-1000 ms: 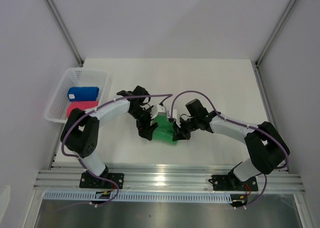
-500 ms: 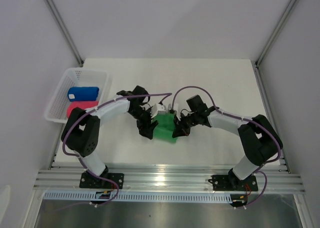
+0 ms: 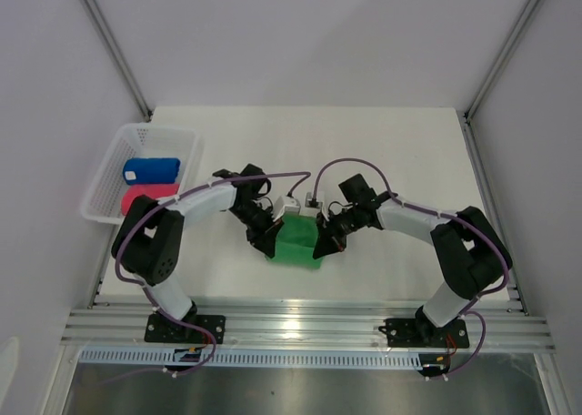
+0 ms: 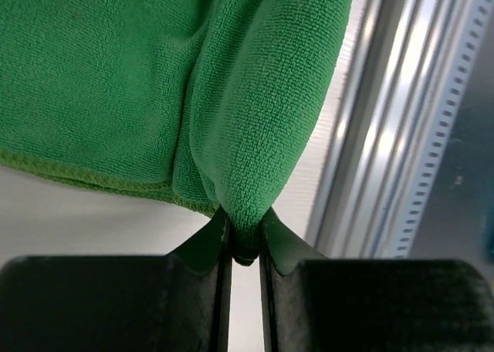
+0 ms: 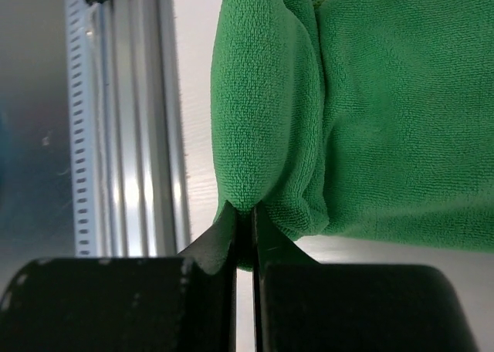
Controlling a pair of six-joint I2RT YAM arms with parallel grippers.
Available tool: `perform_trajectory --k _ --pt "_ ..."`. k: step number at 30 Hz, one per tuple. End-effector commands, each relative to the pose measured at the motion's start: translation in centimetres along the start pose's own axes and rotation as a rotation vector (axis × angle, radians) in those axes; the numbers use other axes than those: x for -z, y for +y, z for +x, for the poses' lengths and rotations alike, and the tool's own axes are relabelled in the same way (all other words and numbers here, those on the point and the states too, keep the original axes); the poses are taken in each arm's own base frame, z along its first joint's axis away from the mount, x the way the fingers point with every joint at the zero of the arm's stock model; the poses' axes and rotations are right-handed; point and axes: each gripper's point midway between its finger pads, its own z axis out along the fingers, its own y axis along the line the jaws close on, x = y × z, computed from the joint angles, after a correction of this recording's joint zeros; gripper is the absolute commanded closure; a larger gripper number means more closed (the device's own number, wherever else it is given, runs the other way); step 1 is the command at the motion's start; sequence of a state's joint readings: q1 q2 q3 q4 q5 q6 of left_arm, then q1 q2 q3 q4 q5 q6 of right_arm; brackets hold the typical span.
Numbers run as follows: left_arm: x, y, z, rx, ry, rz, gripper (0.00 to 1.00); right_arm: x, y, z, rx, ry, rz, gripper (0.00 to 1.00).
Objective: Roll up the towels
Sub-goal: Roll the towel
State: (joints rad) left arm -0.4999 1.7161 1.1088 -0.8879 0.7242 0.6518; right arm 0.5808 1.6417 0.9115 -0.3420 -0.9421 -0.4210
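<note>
The green towel [image 3: 296, 243] lies between both arms near the table's front middle, its near part bunched into a fold. My left gripper [image 3: 265, 243] is shut on the fold's left end, and green cloth [image 4: 262, 120] is pinched between its fingers. My right gripper [image 3: 323, 245] is shut on the right end of the green towel [image 5: 309, 97]. The blue towel [image 3: 151, 170] and the pink-red towel [image 3: 145, 196] lie rolled in the white basket [image 3: 115, 151] at the left.
The aluminium rail [image 3: 300, 328] runs along the table's near edge, close behind the towel in both wrist views. The basket sits at the table's left edge. Purple cables arch over both arms.
My left gripper has closed onto the left end of the green towel. My left gripper has shifted slightly toward the near edge, and the towel now lies wider and flatter between the grippers.
</note>
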Motion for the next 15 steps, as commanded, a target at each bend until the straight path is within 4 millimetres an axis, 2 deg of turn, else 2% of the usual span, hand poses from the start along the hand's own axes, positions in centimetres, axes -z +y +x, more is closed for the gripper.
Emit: perform_trajectory --k 1,3,4,6,7,8,11,15 --pt "0.7 -3.5 0.2 0.046 -0.041 0.093 0.84 0.4 2.7 -1.1 -0.018 -0.016 -0.105 1.0" --pt "0.4 -3.0 0.0 0.072 -0.048 0.085 0.84 0.3 1.9 -1.3 -0.046 -0.021 -0.086 1.0" --pt "0.1 -2.3 -0.2 0.094 -0.037 0.077 0.84 0.1 0.8 -2.1 -0.037 -0.036 -0.049 0.98" --pt "-0.3 -1.3 -0.1 0.152 -0.004 0.054 0.86 0.1 -2.0 -1.8 -0.086 -0.024 0.035 0.88" --pt "-0.4 -0.3 -0.7 0.172 -0.001 0.043 0.86 0.2 -3.1 -2.7 -0.116 -0.045 0.073 0.83" --pt "-0.5 0.1 -0.8 0.207 0.006 0.036 0.87 0.2 -4.4 -2.6 -0.145 -0.044 0.114 0.7" --pt "-0.7 1.2 -1.2 0.248 0.012 0.019 0.89 0.8 -5.6 -3.6 -0.136 -0.077 0.152 0.57" --pt "-0.8 2.6 -0.7 0.298 0.022 -0.032 0.9 2.6 -6.4 -4.9 -0.075 -0.102 0.277 0.54"
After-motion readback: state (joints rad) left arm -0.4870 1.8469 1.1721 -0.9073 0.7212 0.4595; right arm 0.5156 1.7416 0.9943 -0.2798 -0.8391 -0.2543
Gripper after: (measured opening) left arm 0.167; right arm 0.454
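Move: I have one end of the green towel's rolled near edge pinched in each hand. The roll's middle is about 6 cm to the right of my left hand and some 6 cm to the left of my right, level fore and aft and 2 or 3 cm lower. The flat, unrolled part has its middle about 6 cm farther out than the roll's, and the table's near edge is roughly 12 cm back from my left hand. I let the roll's right end go: my right hand draws back about 1 cm, then opens its fingers to nearly half and heads forward some 6 cm, sinking slightly and turning about 10 degrees clockwise, past the roll towards the flat part's right side. My left hand keeps its pinch, easing back 2 cm, then forward again and down while tipping about 15 degrees in the rolling direction. ##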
